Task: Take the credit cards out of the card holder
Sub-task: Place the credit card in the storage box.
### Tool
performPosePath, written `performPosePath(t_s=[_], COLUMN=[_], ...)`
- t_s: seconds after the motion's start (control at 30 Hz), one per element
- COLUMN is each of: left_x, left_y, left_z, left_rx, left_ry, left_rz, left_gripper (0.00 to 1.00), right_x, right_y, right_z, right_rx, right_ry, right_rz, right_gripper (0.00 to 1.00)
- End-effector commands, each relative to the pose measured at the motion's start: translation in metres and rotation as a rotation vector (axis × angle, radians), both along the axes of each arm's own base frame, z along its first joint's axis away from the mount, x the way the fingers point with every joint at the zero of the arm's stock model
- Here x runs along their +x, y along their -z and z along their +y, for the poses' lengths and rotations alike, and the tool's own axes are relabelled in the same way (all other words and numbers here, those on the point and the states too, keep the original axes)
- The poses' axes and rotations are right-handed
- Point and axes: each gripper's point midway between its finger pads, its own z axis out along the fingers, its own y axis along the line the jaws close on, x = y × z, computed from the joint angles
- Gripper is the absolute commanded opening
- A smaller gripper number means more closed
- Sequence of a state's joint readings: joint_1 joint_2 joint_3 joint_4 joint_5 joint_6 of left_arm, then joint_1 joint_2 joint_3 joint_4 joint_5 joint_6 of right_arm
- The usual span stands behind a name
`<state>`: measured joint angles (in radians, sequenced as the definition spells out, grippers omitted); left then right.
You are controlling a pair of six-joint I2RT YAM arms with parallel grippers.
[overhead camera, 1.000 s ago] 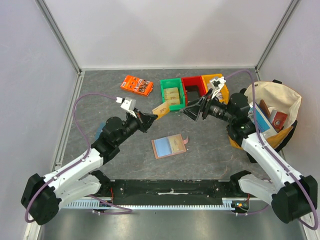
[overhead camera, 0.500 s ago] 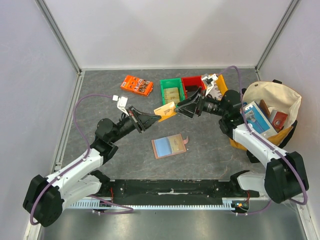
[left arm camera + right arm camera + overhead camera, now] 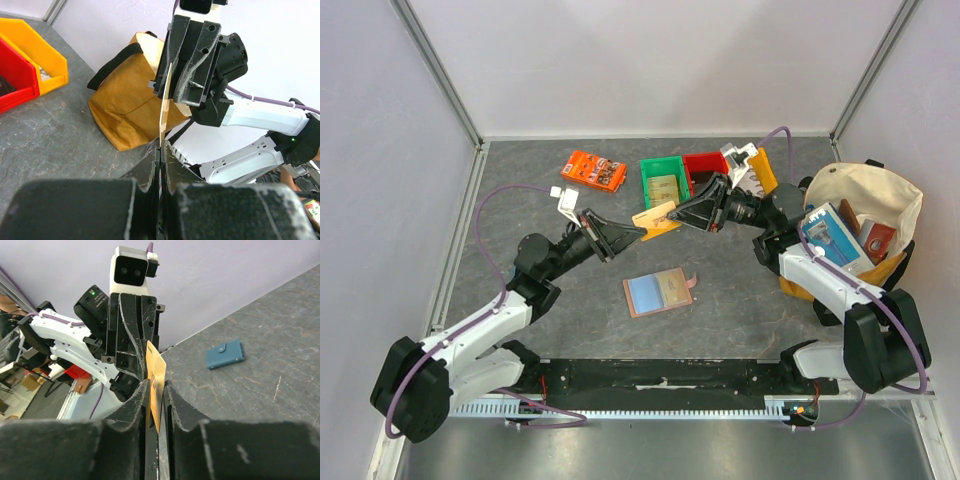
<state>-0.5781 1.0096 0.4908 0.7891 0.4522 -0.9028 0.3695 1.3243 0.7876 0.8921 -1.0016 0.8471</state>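
Note:
The tan card holder (image 3: 660,292) lies open on the table, light blue lining up, between the arms. An orange-yellow card (image 3: 655,220) hangs in the air above and behind it. My left gripper (image 3: 642,229) is shut on the card's left end; in the left wrist view the card (image 3: 165,100) stands edge-on from my gripper (image 3: 161,150). My right gripper (image 3: 673,217) is closed on the card's other end; in the right wrist view the card (image 3: 156,367) sits between its jaws (image 3: 156,386).
A green bin (image 3: 663,185) with cards, a red bin (image 3: 705,170) and a yellow bin (image 3: 763,170) stand behind. An orange packet (image 3: 593,170) lies back left. A canvas bag (image 3: 865,215) with items stands right. A teal pouch (image 3: 225,354) lies on the table.
My left gripper lifted the card up and right. My right gripper swung left from the bins with jaws open, came onto the card's free end and closed around it.

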Motion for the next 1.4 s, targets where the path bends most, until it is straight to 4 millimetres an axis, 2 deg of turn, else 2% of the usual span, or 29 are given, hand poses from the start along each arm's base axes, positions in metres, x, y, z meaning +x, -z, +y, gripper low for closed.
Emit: performPosePath(t_s=[0.0,0.1,0.17,0.27,0.43,0.5,0.6,0.7,0.87,0.93,0.97,1.07,1.27,1.37], left_x=[-0.002,-0.002,0.001,0.013,0.032,0.036,0.039,0.045,0.055,0.058,0.059,0.060,0.064,0.063], left_y=[-0.037,-0.039,-0.037,-0.022,-0.015,-0.015,-0.011,-0.006,0.018,0.031,0.039,0.052,0.058,0.059], left_z=[0.000,0.001,0.004,0.012,0.051,0.068,0.093,0.117,0.149,0.159,0.161,0.170,0.183,0.184], left_rx=[-0.078,-0.076,-0.051,0.059,0.253,0.324,0.446,0.566,0.721,0.753,0.762,0.786,0.835,0.840], left_ry=[0.019,0.015,-0.006,-0.088,-0.327,-0.407,-0.505,-0.597,-0.675,-0.699,-0.695,-0.700,-0.755,-0.760], left_rz=[-0.075,-0.079,-0.075,-0.038,-0.016,-0.016,0.000,0.020,0.061,0.080,0.097,0.143,0.155,0.154], left_gripper=[0.02,0.02,0.07,0.27,0.69,0.82,0.93,0.99,0.99,0.99,0.99,0.99,0.99,0.99], right_x=[-0.008,-0.003,0.002,0.020,0.058,0.075,0.104,0.134,0.182,0.193,0.204,0.223,0.253,0.263], right_y=[-0.018,-0.015,-0.013,-0.006,0.003,0.002,0.005,0.012,0.033,0.039,0.043,0.061,0.074,0.095], right_z=[0.002,0.002,0.001,-0.001,-0.021,-0.033,-0.060,-0.094,-0.158,-0.168,-0.189,-0.220,-0.253,-0.265], right_rx=[0.031,0.017,-0.008,-0.101,-0.248,-0.266,-0.290,-0.312,-0.396,-0.418,-0.448,-0.597,-0.774,-0.880], right_ry=[-0.043,-0.030,-0.007,0.066,0.216,0.276,0.384,0.521,0.751,0.790,0.862,0.993,1.106,1.109], right_rz=[-0.063,-0.054,-0.050,-0.072,-0.020,0.017,0.080,0.168,0.313,0.345,0.361,0.394,0.419,0.447], right_gripper=[0.18,0.02,0.00,0.00,0.00,0.00,0.00,0.00,0.00,0.00,0.00,0.00,0.00,0.00])
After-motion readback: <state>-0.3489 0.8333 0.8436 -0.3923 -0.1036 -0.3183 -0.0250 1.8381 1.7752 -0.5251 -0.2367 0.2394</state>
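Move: The left hand grips the card, whose middle lies about 3 cm to its right and 2 cm ahead; from the right hand, its fingers around the other end, the card is 3 cm left and 2 cm back. The yellow box is some 25 cm ahead of the right hand, 23 cm right and 20 cm below, the red box level with it and 11 cm to its left; the green box stands 23 cm straight ahead of the right hand. Right pinches the card, left opens and withdraws left, right carries it some 35 cm forward-right above yellow box. ##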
